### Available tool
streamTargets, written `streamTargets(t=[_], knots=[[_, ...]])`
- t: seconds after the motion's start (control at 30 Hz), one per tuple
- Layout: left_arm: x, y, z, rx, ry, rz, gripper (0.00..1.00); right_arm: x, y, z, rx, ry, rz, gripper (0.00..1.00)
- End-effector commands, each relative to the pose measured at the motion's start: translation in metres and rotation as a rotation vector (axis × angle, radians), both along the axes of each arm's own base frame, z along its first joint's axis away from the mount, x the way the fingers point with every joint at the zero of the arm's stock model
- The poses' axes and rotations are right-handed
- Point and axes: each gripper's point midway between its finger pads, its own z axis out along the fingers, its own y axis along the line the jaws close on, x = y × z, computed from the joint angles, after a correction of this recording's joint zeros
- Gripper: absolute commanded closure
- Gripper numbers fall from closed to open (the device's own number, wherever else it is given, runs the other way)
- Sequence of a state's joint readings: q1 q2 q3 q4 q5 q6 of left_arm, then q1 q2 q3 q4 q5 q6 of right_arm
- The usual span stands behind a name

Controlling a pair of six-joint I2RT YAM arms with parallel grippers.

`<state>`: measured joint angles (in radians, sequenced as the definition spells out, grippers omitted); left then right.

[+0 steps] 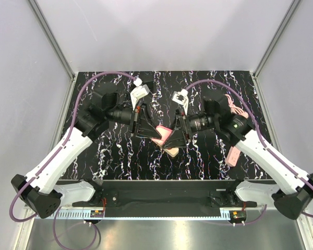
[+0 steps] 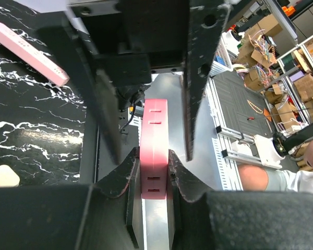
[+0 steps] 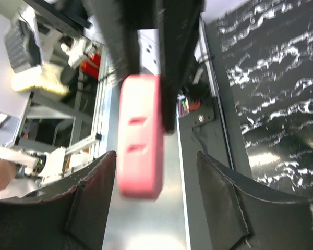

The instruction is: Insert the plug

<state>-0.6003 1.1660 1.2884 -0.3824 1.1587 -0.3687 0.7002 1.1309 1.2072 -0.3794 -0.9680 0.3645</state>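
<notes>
A pink block (image 1: 164, 133) with pairs of slots in its face hangs above the middle of the black marbled table (image 1: 120, 156), between the two arms. My left gripper (image 2: 154, 166) is shut on this pink block (image 2: 154, 151), both pads pressed against its sides near one end. My right gripper (image 3: 156, 166) stands open around the other end of the block (image 3: 141, 140); its fingers (image 3: 94, 187) are clear of the block on both sides. The block looks blurred in the right wrist view. The plug is this pink block.
A long pink strip (image 1: 233, 153) lies at the table's right side, with a coiled pink cable (image 1: 239, 108) behind it. A cream piece (image 1: 172, 152) lies on the table just below the grippers. Grey walls enclose the table. A person's arm (image 2: 261, 179) shows beyond the near edge.
</notes>
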Motion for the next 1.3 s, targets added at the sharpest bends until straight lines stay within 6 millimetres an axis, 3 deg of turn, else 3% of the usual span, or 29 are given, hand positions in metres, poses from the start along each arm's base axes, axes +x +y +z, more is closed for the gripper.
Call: streamTargets(t=[0.0,0.1,0.43,0.77,0.87,1.03,1.27], knots=[[-0.007,0.002,0.003,-0.024,-0.024,-0.042,1.0,-0.003,-0.001,0.002,-0.059,0.002,0.057,0.34],[-0.006,0.001,-0.006,0.011,-0.018,-0.038,1.0,0.006,0.0,-0.003,-0.116,-0.017,0.042,0.44],[0.002,0.001,-0.026,0.094,-0.011,-0.007,1.0,0.012,0.001,-0.004,-0.17,-0.002,0.046,0.55],[0.005,-0.003,-0.027,0.106,-0.003,-0.003,1.0,-0.002,0.007,-0.014,-0.183,0.014,0.094,0.46],[0.004,-0.004,-0.026,0.107,-0.005,-0.004,1.0,-0.003,0.012,-0.019,-0.199,0.025,0.102,0.48],[0.004,-0.004,-0.025,0.108,-0.003,-0.001,1.0,-0.004,0.017,-0.026,-0.223,0.031,0.102,0.62],[0.005,-0.005,-0.027,0.113,0.004,-0.001,1.0,-0.008,0.02,-0.031,-0.231,0.027,0.115,0.58]])
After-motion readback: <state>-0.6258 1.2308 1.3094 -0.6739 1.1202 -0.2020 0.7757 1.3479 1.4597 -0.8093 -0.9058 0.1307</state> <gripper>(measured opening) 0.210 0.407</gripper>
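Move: My left hand already holds the pink plug, its middle some 2 cm to the right of the fingers and at their height. For my right hand, open beside it, the plug is roughly 2 cm ahead, 2 cm left and 1 cm higher. The socket strip's middle lies about 9 cm ahead, 4 cm left and 25 cm below my right hand; the pink power strip is around 29 cm to its right and 3 cm ahead, also about 25 cm below. I bring my right fingers in around the pink plug, one above and one below: the hand sinks about 3.5 cm, swings a little forward and back again, then eases left towards the plug as the gap narrows from wide to under half open. My left hand keeps its pinch and lowers the plug about 5 cm. Both hands' fingertips dip, by 10 to 15 degrees. ##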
